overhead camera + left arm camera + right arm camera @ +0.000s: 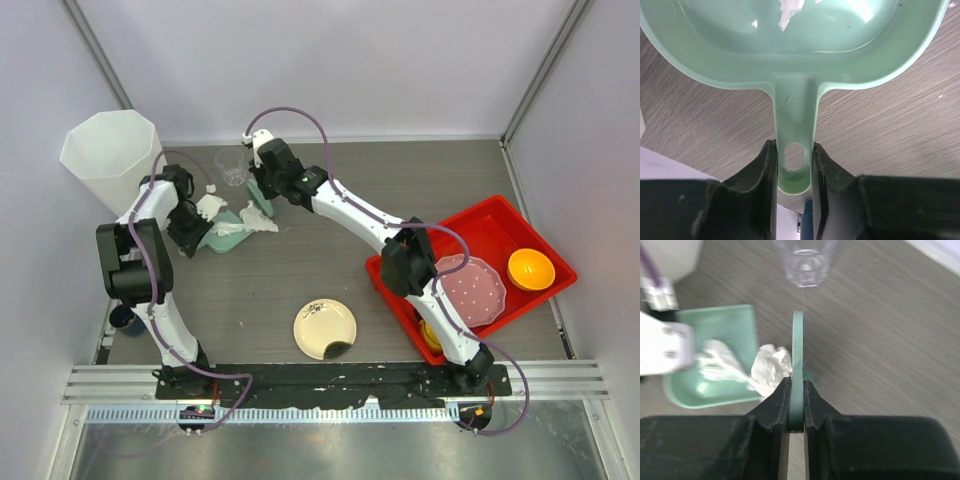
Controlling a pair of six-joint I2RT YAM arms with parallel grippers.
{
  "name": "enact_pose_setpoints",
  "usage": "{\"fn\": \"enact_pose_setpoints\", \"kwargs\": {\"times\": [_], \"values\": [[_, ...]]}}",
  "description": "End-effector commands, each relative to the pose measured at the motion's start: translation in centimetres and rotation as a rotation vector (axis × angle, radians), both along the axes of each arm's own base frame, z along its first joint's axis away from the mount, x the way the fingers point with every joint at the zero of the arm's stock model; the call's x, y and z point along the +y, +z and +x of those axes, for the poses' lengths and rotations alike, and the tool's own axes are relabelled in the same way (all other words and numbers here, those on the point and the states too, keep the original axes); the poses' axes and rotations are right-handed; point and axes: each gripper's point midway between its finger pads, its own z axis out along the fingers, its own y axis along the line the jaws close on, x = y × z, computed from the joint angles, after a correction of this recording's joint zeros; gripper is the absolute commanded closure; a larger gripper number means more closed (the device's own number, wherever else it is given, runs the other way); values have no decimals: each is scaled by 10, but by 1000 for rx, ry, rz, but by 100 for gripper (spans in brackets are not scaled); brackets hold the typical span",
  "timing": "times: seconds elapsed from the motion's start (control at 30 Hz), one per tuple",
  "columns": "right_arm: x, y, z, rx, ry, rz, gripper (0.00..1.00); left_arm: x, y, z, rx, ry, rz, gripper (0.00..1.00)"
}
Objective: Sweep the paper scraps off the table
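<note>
Several white paper scraps lie bunched on the table at the back left. Some rest in a pale green dustpan. My left gripper is shut on the dustpan's handle, and one scrap shows inside the pan. My right gripper is shut on a thin green brush, held edge-on just right of the pan's mouth. A crumpled scrap sits against the brush's left side, at the rim of the dustpan.
A clear plastic cup stands just behind the brush. A tall white bin fills the back left corner. A cream plate lies near the front. At the right, a red tray holds a pink plate and an orange bowl.
</note>
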Motion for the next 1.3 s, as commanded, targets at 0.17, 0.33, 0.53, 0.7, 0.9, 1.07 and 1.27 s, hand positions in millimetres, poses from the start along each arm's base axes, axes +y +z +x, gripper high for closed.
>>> {"fn": "enact_pose_setpoints", "kwargs": {"times": [0.17, 0.33, 0.53, 0.7, 0.9, 1.07, 1.27], "values": [[48, 87, -38, 76, 75, 376, 99, -44, 1, 3, 23, -63, -142, 100], [18, 113, -36, -9, -6, 335, 99, -72, 14, 1, -11, -59, -295, 100], [-27, 176, -34, -201, -121, 312, 99, -105, 35, -11, -28, -65, -474, 100], [-56, 238, -39, -357, -169, 336, 99, -109, 44, -17, -28, -66, -494, 100], [-102, 276, -52, -453, -267, 346, 99, -113, 81, -15, -50, -11, -535, 100], [-139, 285, -66, -485, -326, 327, 99, -121, 136, -3, -130, 22, -609, 100], [-180, 277, -86, -483, -373, 257, 99, -126, 199, 20, -246, 195, -739, 100]]}}
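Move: The loose paper scrap at the mouth of the dustpan lies about 18 cm to the right of the left hand, 8 cm farther out and 4 cm lower; another scrap is already in the pan, some 11 cm right and 4 cm ahead. From the right hand, which holds the brush, the loose scrap is roughly 15 cm below, 6 cm back and 3 cm left. The glass stands about 8 cm left of that hand and 4 cm ahead. Keep both grips. Slide the left gripper right with the dustpan to meet the scrap, some 11 cm in all, while the right gripper first draws the brush left and back about 5 cm. Roll the pan mouth up some 30 degrees and lift it about 14 cm; meanwhile swing the brush steeply up and off to the right, tipping its fingers up. ##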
